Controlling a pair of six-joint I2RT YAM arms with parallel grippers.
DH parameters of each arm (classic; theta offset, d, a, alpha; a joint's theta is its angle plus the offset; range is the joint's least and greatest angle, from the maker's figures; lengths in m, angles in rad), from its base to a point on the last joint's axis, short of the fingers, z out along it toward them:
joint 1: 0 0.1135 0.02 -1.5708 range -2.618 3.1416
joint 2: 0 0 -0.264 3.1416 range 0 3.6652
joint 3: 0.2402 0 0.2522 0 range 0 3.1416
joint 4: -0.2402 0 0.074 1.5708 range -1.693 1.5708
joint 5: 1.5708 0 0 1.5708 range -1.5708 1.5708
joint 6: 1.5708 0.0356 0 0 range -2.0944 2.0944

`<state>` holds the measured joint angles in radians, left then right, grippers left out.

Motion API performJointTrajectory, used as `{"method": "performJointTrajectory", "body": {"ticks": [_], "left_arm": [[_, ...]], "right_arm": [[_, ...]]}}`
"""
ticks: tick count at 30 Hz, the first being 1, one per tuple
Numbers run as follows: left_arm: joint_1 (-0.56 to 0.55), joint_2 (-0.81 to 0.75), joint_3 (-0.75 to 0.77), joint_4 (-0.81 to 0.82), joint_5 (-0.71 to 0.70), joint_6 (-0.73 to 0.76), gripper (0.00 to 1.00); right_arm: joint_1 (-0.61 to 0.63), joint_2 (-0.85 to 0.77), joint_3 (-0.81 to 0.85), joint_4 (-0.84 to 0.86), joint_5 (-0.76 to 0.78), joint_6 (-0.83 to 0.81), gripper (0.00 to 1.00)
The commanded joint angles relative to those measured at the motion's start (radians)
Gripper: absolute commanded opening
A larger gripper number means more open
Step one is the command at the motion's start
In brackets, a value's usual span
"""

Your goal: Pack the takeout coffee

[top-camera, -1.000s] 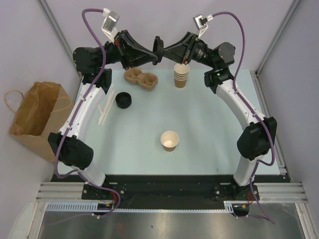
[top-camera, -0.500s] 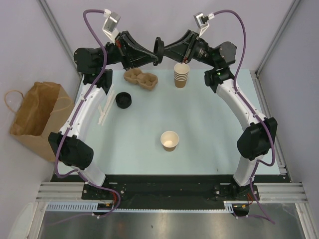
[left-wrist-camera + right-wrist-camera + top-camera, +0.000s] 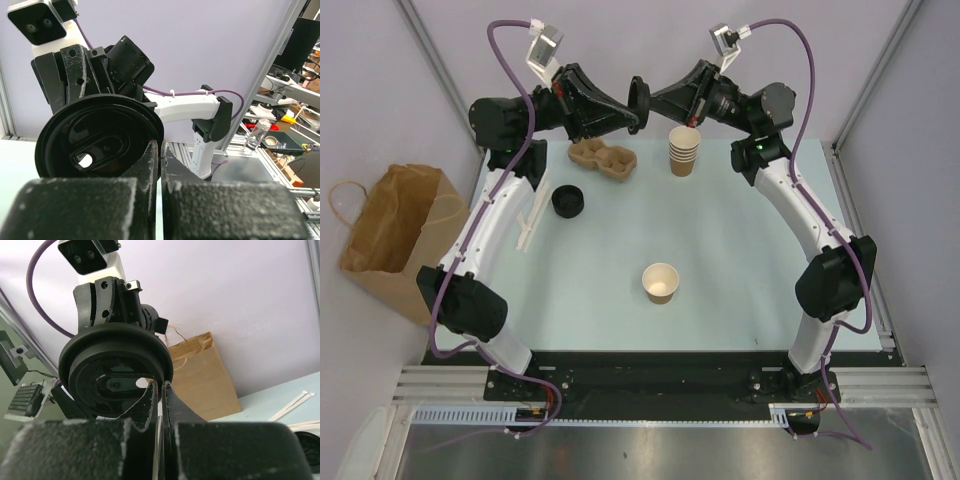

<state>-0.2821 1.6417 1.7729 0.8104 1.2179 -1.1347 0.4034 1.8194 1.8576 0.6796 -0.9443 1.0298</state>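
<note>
A black plastic lid (image 3: 638,100) hangs on edge in the air at the back middle, between my two grippers. My left gripper (image 3: 632,116) is shut on its rim, and the lid (image 3: 100,137) fills the left wrist view beside the pinched fingertips (image 3: 152,155). My right gripper (image 3: 653,101) is shut on the same lid (image 3: 117,371) from the other side. A lidless tan paper cup (image 3: 660,283) stands upright and open at the table's middle. No cup with a lid on it is in view.
A stack of lidless tan cups (image 3: 684,152) stands at the back under the right gripper. A moulded cup carrier (image 3: 603,159), a stack of loose black lids (image 3: 568,202) and white stirrers (image 3: 531,215) lie at the back left. A brown paper bag (image 3: 390,235) stands left of the table.
The right wrist has risen very slightly. The right gripper has just closed on the lid, which stays in the left gripper in the same place.
</note>
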Motion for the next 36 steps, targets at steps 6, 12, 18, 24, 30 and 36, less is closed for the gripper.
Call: {"method": "performJointTrajectory", "body": {"ticks": [6, 12, 18, 24, 30, 36], "left_arm": [[0.021, -0.032, -0.012, -0.097, -0.018, 0.101, 0.55], [0.093, -0.054, -0.09, -0.244, -0.052, 0.213, 0.97], [0.195, -0.146, -0.248, -0.47, -0.132, 0.468, 0.99], [0.192, -0.214, -0.228, -0.969, -0.361, 0.927, 1.0], [0.173, -0.215, -0.222, -1.206, -0.546, 1.079, 0.99], [0.155, -0.293, -0.419, -1.222, -0.712, 0.968, 1.0]], "right_arm": [[-0.026, -0.028, 0.019, -0.032, -0.008, -0.06, 0.0], [-0.051, -0.043, 0.008, -0.139, -0.04, -0.128, 0.0], [-0.074, -0.087, 0.052, -0.642, -0.044, -0.512, 0.0], [0.011, -0.077, 0.202, -1.346, 0.136, -1.107, 0.0], [0.187, -0.072, 0.221, -1.733, 0.439, -1.485, 0.0], [0.299, -0.069, 0.155, -1.852, 0.65, -1.59, 0.0]]}}
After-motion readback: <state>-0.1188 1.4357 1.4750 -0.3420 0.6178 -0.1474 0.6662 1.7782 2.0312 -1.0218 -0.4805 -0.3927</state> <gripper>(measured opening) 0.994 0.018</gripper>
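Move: The black lid stands on edge, pinched by both hands. The single cup it is meant for lies about 13 cm back of the right hand, 3 cm to its right and some 45 cm below; from the left hand it is 7 cm back, 5 cm right and 47 cm down. At that same depth, the second lid lies roughly 14 cm ahead and 21 cm left of the right hand, and the cup stack 28 cm ahead and 10 cm right. The lid passes wholly to the right hand, whose shut fingers keep it pinched, easing about 4 cm forward, then sinking some 22 cm while drawing back towards the cup and swinging from pointing left to steeply down-left. Before it sinks, the left fingers open wide and let go, then that hand drops 20 cm, forward and left towards the second lid, turning counter-clockwise and tipping down. ##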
